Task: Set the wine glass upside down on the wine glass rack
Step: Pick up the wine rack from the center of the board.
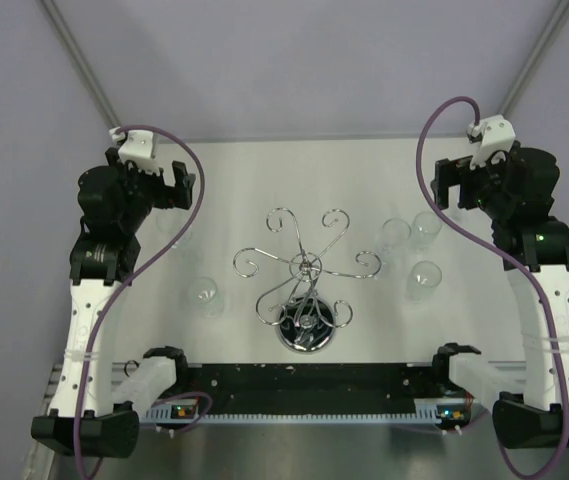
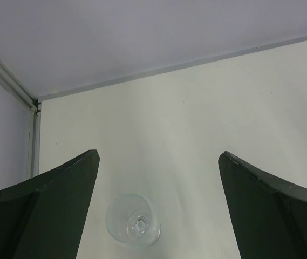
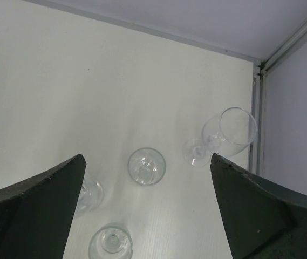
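The chrome wine glass rack (image 1: 305, 268) stands mid-table on its round mirrored base (image 1: 306, 326), its scroll arms bare. Clear wine glasses stand upright on both sides: two (image 1: 204, 293) to its left, others (image 1: 424, 279) to its right. My left gripper (image 1: 169, 186) hovers open at the back left; in its wrist view a wine glass (image 2: 133, 224) sits below, between the fingers (image 2: 61, 208), which do not touch it. My right gripper (image 1: 454, 186) hangs open at the back right over several glasses (image 3: 147, 165), with one more (image 3: 227, 131) by the wall. Neither gripper holds anything.
Grey enclosure walls close the table at the back and sides, with a metal corner post (image 3: 258, 108) near the right glasses. A black rail (image 1: 304, 385) with the arm bases runs along the near edge. Purple cables (image 1: 189, 215) loop off both wrists.
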Robot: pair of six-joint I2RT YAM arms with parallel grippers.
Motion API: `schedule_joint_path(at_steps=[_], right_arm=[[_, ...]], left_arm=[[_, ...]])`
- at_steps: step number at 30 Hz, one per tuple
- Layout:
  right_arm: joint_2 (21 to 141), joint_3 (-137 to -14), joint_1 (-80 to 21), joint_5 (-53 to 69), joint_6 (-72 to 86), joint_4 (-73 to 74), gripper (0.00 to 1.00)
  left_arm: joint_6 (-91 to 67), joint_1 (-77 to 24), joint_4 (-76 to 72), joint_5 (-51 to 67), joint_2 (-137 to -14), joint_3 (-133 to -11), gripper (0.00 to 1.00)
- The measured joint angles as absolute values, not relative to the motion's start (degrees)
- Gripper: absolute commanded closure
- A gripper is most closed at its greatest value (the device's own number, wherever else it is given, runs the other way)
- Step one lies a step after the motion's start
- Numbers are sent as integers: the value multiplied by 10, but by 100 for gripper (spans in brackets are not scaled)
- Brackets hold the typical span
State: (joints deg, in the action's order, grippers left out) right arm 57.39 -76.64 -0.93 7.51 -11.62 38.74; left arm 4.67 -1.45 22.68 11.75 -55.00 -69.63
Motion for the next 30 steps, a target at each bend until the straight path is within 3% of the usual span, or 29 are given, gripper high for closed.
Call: schedule_joint_path(at_steps=[13,30], right_arm=[[572,-766,-9,76,-125,399,1],[536,-815,-9,1,-130,514,1]], left_arm=[[46,-15,233,117,-550,-697,2],[53,-15,347,116,-560,-768,2]])
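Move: The wine rack stands about 26 cm to the left hand's right, 17 cm back and 20 cm below; from the right hand it is some 28 cm left, 15 cm back and 20 cm below. The near-left glass is about 4 cm right and 11 cm back of the left hand. From the right hand, the near-right glass lies roughly 4 cm left and 9 cm back, the middle glass 10 cm left and level; all three glasses some 25 cm lower. With the wine rack still out of reach between them, both open, empty hands draw back high over the table. The right goes farther, about 4.5 cm back and 2.5 cm to its right, its fingers swinging some 5 degrees clockwise and dipping slightly. The left, after a pause, eases 2 cm back, bobbing up and down again while its fingers tip down about 5 degrees. ##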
